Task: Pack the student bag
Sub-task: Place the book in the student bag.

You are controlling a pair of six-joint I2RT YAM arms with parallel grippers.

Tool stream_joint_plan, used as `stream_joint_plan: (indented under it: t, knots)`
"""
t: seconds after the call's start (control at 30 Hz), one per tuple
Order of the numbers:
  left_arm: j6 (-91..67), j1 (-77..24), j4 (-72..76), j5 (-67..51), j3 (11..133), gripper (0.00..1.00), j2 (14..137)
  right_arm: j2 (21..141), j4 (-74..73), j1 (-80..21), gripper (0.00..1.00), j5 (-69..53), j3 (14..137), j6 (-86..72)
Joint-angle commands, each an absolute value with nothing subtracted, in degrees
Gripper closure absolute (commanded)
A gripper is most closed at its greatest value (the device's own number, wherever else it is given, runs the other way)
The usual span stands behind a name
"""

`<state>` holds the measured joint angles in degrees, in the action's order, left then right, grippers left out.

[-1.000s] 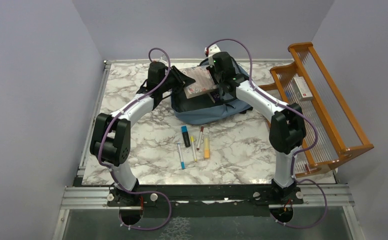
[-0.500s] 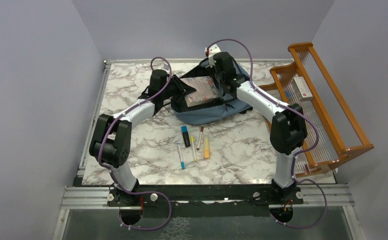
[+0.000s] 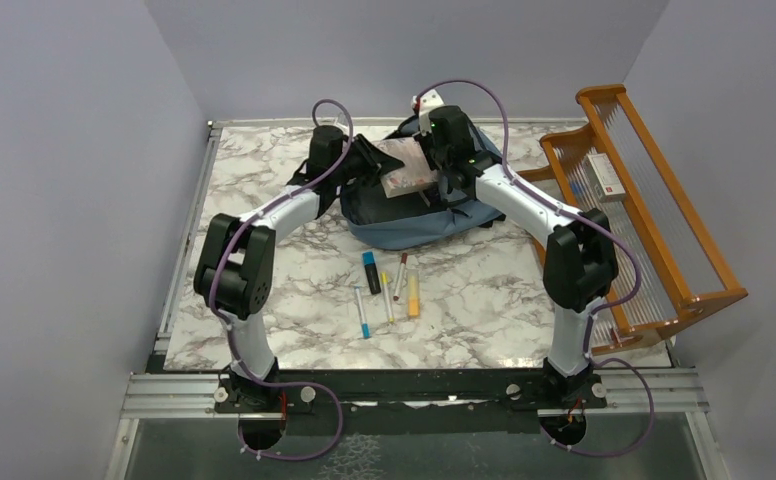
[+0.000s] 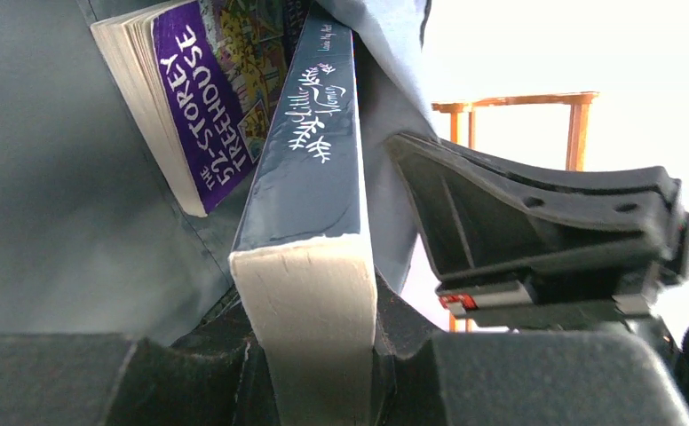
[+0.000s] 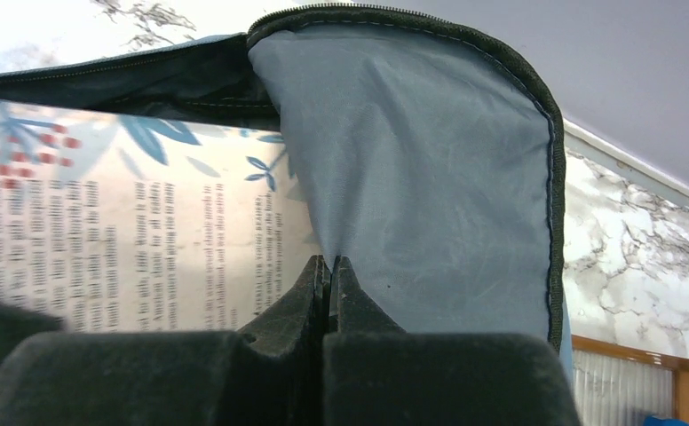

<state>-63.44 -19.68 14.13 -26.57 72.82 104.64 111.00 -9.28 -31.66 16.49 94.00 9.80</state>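
The student bag [image 3: 404, 222] lies at the back of the table, its mouth held up. My left gripper [image 3: 372, 166] is shut on a thick book [image 3: 405, 166] with a dark navy spine [image 4: 310, 177], its end clamped between the jaws [image 4: 314, 342]. The book points into the bag beside a purple treehouse book [image 4: 203, 106] that leans on the grey lining [image 4: 48, 195]. My right gripper [image 3: 434, 165] is shut on the bag's blue flap [image 5: 430, 169], pinching the fabric at the fingertips [image 5: 328, 264]. The held book's printed back cover [image 5: 101, 231] shows left of them.
Several markers and pens [image 3: 389, 285] lie on the marble table [image 3: 264, 200] in front of the bag. An orange wooden rack [image 3: 654, 215] stands along the right edge with a white box [image 3: 604, 175] in it. The right gripper's body [image 4: 545, 240] hangs close beside the book.
My left arm has swung right and toward the back, carrying the book deeper into the bag's mouth and tipping it more on edge. The right gripper has kept its hold on the flap.
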Motion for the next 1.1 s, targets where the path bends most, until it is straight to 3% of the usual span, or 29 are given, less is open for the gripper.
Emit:
stream_joint_plan:
  t: [0.0, 1.07]
  knots:
    - [-66.9, -21.3, 23.7, -27.6, 76.8, 1.0, 107.7, 107.3, -4.3, -32.0, 0.99, 12.9, 94.5, 7.9]
    - [-69.1, -27.3, 32.7, -20.3, 105.7, 1.0, 138.7, 104.9, -5.5, -31.9, 0.99, 10.2, 92.9, 5.1]
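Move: The book's place, the bag's pocket beneath the raised flap, is about 9 cm ahead of the left hand, 11 cm to its right and 10 cm below. Held by the right fingers, the flap's edge is some 7 cm ahead, 9 cm right and level; the purple book already inside is roughly 2 cm back, 9 cm right and 10 cm below. From the right hand, the pocket is 2 cm ahead, 2 cm right, 10 cm below. Sliding the book spine-up under the lifted flap, the left hand keeps its pinch and travels about 10 cm right and 9 cm forward while sinking some 7 cm, heading into the bag past the purple book, the wrist hardly turning. The right fingers stay shut on the flap, keeping it raised with barely a centimetre of drift. ##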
